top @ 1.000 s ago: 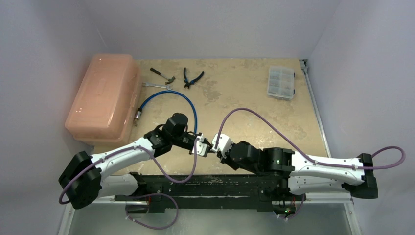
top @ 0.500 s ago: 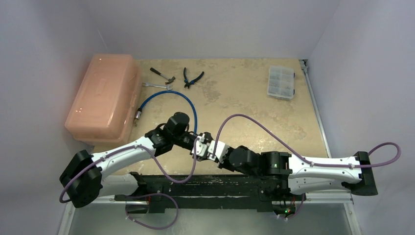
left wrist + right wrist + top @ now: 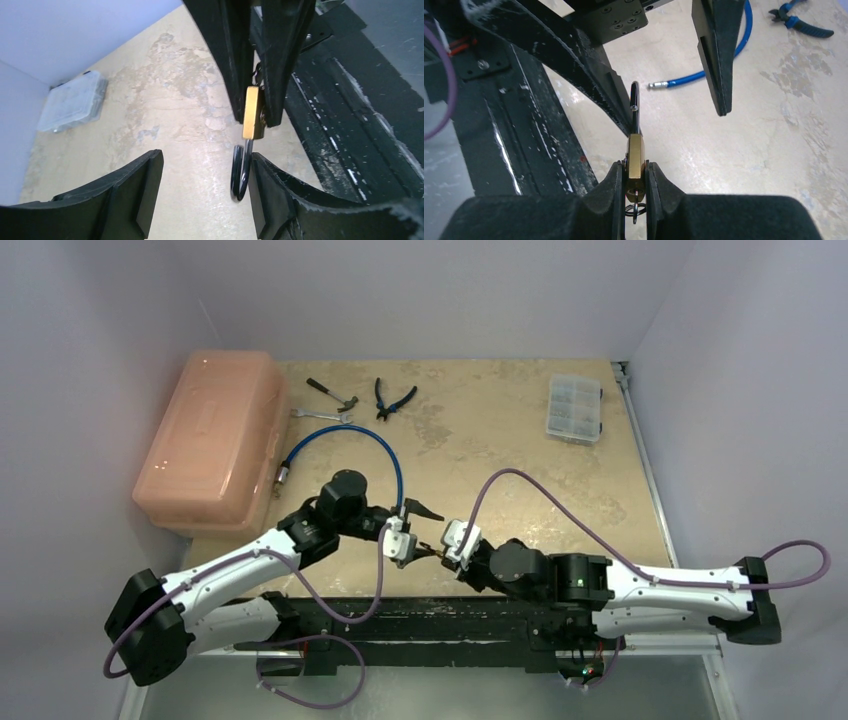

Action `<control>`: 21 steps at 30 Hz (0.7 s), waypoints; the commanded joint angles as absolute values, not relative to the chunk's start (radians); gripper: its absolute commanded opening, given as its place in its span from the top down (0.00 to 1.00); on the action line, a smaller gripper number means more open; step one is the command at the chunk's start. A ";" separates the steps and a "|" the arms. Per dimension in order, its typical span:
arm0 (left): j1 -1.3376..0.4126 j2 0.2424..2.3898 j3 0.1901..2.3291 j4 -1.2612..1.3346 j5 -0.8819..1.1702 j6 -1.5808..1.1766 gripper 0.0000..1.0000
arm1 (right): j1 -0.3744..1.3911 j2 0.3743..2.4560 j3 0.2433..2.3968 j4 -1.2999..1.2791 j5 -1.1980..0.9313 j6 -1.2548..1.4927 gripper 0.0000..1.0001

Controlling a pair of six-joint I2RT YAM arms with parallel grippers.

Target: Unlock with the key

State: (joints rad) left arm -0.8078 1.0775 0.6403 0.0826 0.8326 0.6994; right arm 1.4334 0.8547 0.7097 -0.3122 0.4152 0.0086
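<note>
My right gripper is shut on a small brass padlock, held edge-on above the table's near edge. The key sits in the keyhole at the padlock's underside, its ring hanging between my right fingers. The silver shackle points away toward the left gripper. In the left wrist view the padlock hangs between the right arm's black fingers, and the shackle lies against my left gripper's right pad. One shackle leg seems to stand free of the body. My left gripper is open around the shackle. From above, both grippers meet near the front.
An orange plastic box stands at the left. A blue hose, a wrench, a small hammer and pliers lie behind the grippers. A clear organiser case sits far right. The black base rail runs along the near edge.
My left gripper has opened from shut, and the left arm has risen a little. The right gripper still holds the padlock and has shifted slightly.
</note>
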 commanded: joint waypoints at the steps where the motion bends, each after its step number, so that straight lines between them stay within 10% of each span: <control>1: -0.792 1.026 0.612 0.177 0.796 0.698 0.35 | 1.436 0.770 0.677 -0.165 0.404 0.084 1.00; 21: -0.772 0.871 0.455 0.495 0.363 0.735 0.38 | 1.434 0.621 0.532 0.075 0.718 0.458 1.00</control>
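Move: The padlock, already gripped by the right hand, has its middle about 1 cm ahead and 2 cm left of the right hand point, roughly 1 cm below it. Its key ring sits some 1 cm back and 2 cm right of that hand point. From the open left hand the padlock is about 4 cm back and 4 cm right, nearly level. The blue cable's metal end lies on the table, some 8 cm ahead and 8 cm left of the left hand, 18 cm below. The padlock rises about 5 cm in the right hand's steady grip, drifting slightly right, while that hand rolls some 30 degrees so its fingertips and the shackle swing upward. The left hand, fingers staying open, backs off from the padlock, going about 5 cm forward as well as up and left, speeding up and swinging counter-clockwise. ##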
